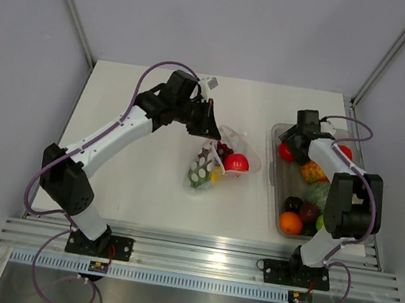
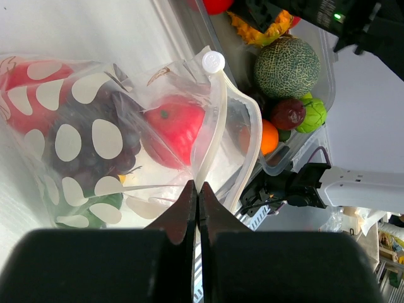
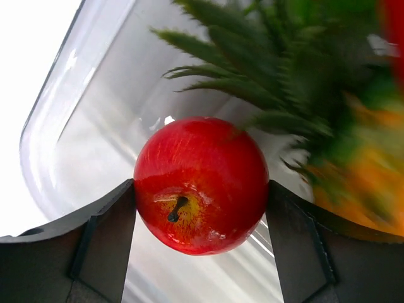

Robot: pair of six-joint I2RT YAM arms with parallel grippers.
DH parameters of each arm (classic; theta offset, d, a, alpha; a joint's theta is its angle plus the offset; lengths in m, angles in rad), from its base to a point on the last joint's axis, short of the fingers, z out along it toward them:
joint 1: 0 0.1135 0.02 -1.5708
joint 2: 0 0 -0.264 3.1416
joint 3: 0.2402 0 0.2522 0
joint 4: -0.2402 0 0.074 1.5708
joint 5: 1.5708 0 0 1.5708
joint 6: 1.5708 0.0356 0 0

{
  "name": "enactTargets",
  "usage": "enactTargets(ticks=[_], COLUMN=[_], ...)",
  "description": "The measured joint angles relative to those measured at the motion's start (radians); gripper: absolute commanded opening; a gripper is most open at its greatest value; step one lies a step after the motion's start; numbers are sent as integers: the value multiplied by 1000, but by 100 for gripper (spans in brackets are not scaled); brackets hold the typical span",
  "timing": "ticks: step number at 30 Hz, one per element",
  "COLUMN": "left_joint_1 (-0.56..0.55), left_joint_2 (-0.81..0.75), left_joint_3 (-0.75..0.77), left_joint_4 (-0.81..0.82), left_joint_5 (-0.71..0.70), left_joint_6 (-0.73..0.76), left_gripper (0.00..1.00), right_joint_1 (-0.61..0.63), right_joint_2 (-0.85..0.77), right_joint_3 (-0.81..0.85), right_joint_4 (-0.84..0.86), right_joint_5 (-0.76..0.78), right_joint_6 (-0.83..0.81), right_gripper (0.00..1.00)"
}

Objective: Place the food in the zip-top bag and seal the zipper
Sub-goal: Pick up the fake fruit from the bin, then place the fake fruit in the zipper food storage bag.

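The zip-top bag (image 1: 211, 167) lies mid-table, clear with white dots (image 2: 82, 136). Food sits inside it: a red round piece (image 2: 172, 129), a dark purple grape bunch (image 2: 117, 148) and green and yellow bits. My left gripper (image 2: 197, 188) is shut on the edge of the bag's mouth and holds it up (image 1: 212, 130). The zipper (image 2: 218, 113) runs up to a white slider (image 2: 213, 61), and the mouth gapes. My right gripper (image 3: 201, 192) is down in the tray, with both fingers touching the sides of a red apple (image 3: 201, 180) (image 1: 285, 152).
The clear rigid tray (image 1: 273, 183) at the right holds a pineapple (image 3: 328, 126), a green netted melon (image 2: 287, 66), an orange (image 1: 290, 222), dark fruit and green pieces. Its curved wall (image 3: 69, 132) is close behind the apple.
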Motion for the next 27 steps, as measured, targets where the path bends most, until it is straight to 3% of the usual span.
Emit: enactTargets(ticks=[8,15,18,27], left_joint_1=[1,1,1,1], left_joint_2=[0,0,0,0], left_joint_3=[-5,-11,-18,-20], left_joint_4=[20,37,45,50], left_joint_5=[4,7,8,8], left_joint_6=[-1,-11,-17,-26], left_gripper=[0,0,0,0], right_joint_1=[-5,0,46,386], right_joint_2=[-377,-725,-765,-682], right_joint_3=[-87,-146,-140,-106], right_joint_4=[-39,-44,-59,-55], right_joint_5=[13,-119,-175,-213], right_joint_6=[-49,-136,-157,-180], right_gripper=[62,59,58,59])
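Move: The right hand already has the apple between its fingers, low in the bin. The bag's open mouth lies about 10 cm back, 16 cm left and 12 cm above this hand, with a red fruit just inside, some 9 cm back, 16 cm left and 2 cm up. The pineapple is about 5 cm back and 9 cm right, at hand height. For the left hand, the mouth is 2 cm ahead, 8 cm right and 6 cm below. Steeply up and back first, the right hand carries the pinched apple some 20 cm up out of the bin, its fingers tipping farther forward and up; then it swings about 15 cm left to the bag's mouth, turning counter-clockwise, still drawing back a little. Its grip stays unchanged, while the left hand stays put with the bag's rim in its shut fingers. ##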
